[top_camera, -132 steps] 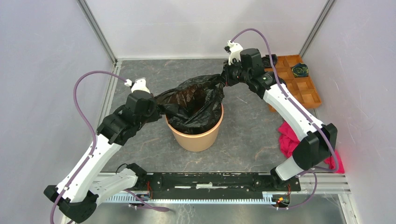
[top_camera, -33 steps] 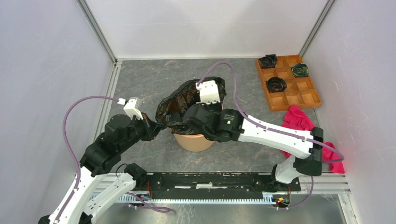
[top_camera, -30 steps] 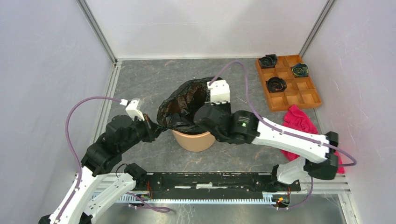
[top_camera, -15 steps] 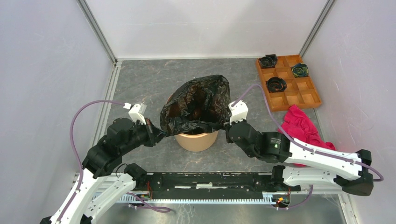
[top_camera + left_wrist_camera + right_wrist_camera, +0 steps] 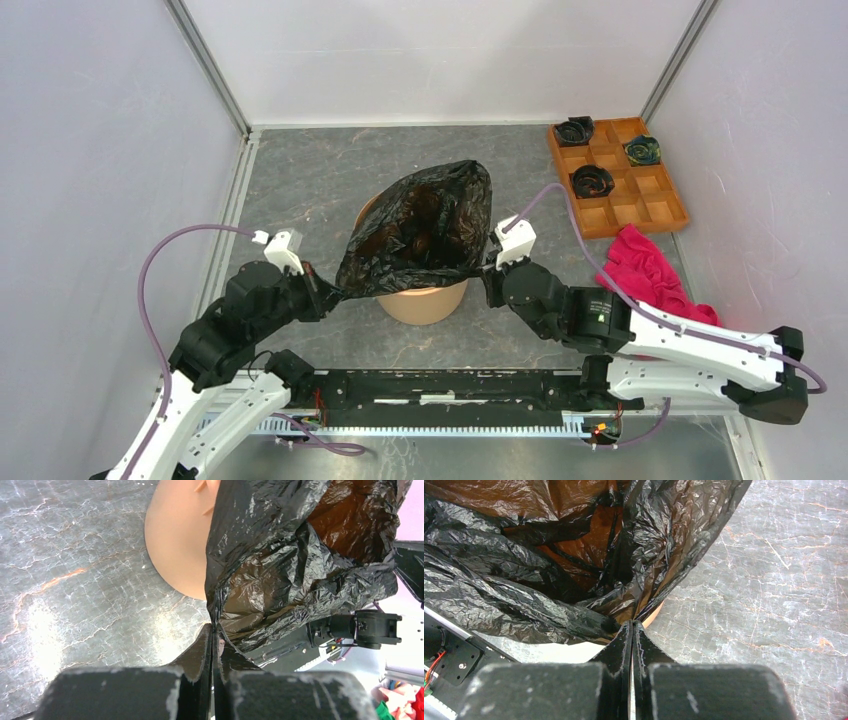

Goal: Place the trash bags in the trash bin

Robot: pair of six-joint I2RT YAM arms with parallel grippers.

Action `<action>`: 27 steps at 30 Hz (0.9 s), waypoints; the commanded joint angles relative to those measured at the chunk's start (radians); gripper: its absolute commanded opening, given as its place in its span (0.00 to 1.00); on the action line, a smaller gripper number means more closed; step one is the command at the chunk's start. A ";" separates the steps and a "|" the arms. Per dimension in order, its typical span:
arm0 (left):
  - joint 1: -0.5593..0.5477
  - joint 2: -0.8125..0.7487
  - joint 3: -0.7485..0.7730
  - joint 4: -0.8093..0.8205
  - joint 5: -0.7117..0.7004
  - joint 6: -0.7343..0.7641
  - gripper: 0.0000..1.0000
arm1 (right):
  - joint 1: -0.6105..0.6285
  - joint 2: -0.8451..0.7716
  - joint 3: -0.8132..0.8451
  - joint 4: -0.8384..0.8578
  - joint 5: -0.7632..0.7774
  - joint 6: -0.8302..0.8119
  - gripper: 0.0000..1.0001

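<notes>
The trash bag (image 5: 425,230), glossy crinkled black film, is stretched open above the trash bin (image 5: 425,302), a round orange bucket in the middle of the table. The bag's mouth faces up and its near edge hangs over the bin's front rim. My left gripper (image 5: 335,290) is shut on the bag's left edge, just outside the bin. My right gripper (image 5: 490,268) is shut on the right edge. In the left wrist view, the left gripper (image 5: 214,627) pinches the film (image 5: 280,570) beside the bin wall (image 5: 180,545). The right gripper (image 5: 632,622) pinches a gathered fold of film (image 5: 524,595).
An orange-brown compartment tray (image 5: 650,195) at the back right holds small black rolls (image 5: 590,180). A pink-red cloth (image 5: 650,270) lies behind my right arm. Pale walls enclose the table on three sides, and the black base rail (image 5: 450,385) runs along the near edge.
My right arm has swung from across the bin to its near right side, drawing the bag's edge with it. The left gripper has pulled slightly near-left, and the bag is spread wider.
</notes>
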 commanded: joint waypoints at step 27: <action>0.004 0.186 -0.157 0.339 -0.059 -0.200 0.02 | -0.294 0.027 -0.184 0.286 -0.203 -0.259 0.00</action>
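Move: The trash bin's middle lies about 9 cm ahead of the left hand, 15 cm to its right and some 13 cm below. From the right hand, the bin is about 5 cm ahead, 14 cm to its left and 14 cm below. The bag's open mouth is spread over the bin at about hand height: 11 cm ahead and 16 cm right of the left hand, 7 cm ahead and 13 cm left of the right. Its shut left fingers keep pinching the bag's near-left corner, carrying it down about 5 cm, then forward towards the bin, the wrist tipping down and turning slightly counter-clockwise. The right fingers stay shut but come off the bag's near-right edge, as that hand sinks some 7 cm, drifting right, then swings forward outside the bin's right side. ##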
